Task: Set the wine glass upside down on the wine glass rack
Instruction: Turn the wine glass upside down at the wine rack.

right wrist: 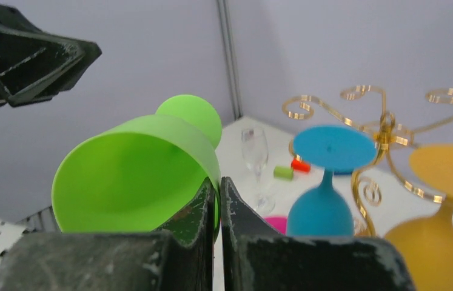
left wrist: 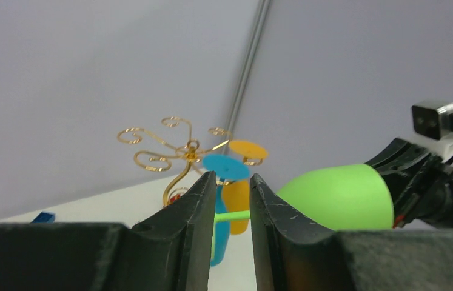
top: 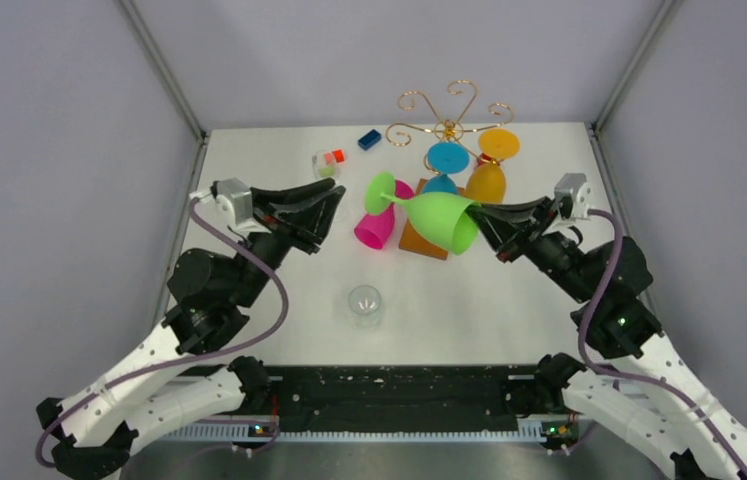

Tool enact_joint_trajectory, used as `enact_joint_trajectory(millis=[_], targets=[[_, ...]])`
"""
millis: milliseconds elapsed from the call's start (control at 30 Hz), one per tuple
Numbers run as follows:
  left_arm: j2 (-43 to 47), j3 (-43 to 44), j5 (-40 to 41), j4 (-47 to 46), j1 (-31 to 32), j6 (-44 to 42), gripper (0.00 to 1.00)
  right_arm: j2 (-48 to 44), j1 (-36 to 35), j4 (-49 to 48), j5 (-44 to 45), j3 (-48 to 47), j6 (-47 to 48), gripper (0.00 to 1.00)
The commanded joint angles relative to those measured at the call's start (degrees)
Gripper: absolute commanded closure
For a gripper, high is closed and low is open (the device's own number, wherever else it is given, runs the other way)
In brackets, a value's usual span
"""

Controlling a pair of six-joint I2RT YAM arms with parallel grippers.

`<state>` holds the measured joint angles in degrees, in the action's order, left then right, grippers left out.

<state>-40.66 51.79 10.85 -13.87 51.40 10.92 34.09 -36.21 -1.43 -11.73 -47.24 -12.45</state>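
Note:
A green wine glass [top: 444,220] hangs on its side above the table, foot pointing left. My right gripper [top: 479,212] is shut on its rim; in the right wrist view the fingers [right wrist: 218,182] pinch the bowl wall [right wrist: 133,176]. My left gripper [top: 334,205] stands just left of the foot with its jaws a narrow gap apart. In the left wrist view the green stem [left wrist: 236,215] shows across the gap beyond the fingertips [left wrist: 231,177]. The gold wine glass rack [top: 449,110] stands behind, with a blue glass [top: 446,160] and an orange glass [top: 489,170] hanging upside down on it.
A pink glass [top: 379,225] lies on its side beside the rack's wooden base [top: 419,242]. A clear glass [top: 364,305] stands near the table's middle front. A blue block [top: 369,139] and small coloured pieces [top: 329,160] lie at the back left.

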Motion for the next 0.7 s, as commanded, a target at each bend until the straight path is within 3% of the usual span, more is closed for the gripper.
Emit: enact_joint_trajectory(millis=[0,133,333,533,667], targets=[[0.3,3.5,-4.5,-9.2,-0.2,7.6,0.68,3.3,0.4,-25.2,-1.2,1.5,8.5,1.00],[-1.9,3.4,-5.5,-14.9,-0.2,12.6,0.69,8.2,0.3,-45.7,-1.0,5.8,14.7,1.00],[-6.1,4.4,-10.2,-22.4,-0.2,20.4,0.70,16.8,-4.0,-66.8,2.8,6.4,24.6,1.00],[-9.0,4.0,-12.4,-30.0,-0.2,25.7,0.69,21.7,-13.2,-76.4,3.5,5.3,38.2,1.00],[-9.4,3.6,-12.2,-32.5,-0.2,27.7,0.62,23.3,-17.9,-80.3,4.4,6.4,45.7,1.00]])
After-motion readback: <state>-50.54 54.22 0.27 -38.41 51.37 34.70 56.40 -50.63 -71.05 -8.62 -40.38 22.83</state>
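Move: The green wine glass, held by its rim in the right hand and lying nearly level, has its middle about 21 cm to the left hand's right, 2 cm ahead and some 6 cm lower. From the right hand, the wine glass rack's hub is about 24 cm ahead, 4 cm left and 8 cm below; the hanging blue glass is 19 cm ahead, 6 cm left, the yellow one 22 cm ahead, 5 cm right, both some 18 cm below. Right hand lifts the green glass about 11 cm, tilting fingers up 50 degrees; left hand rises towards it. ##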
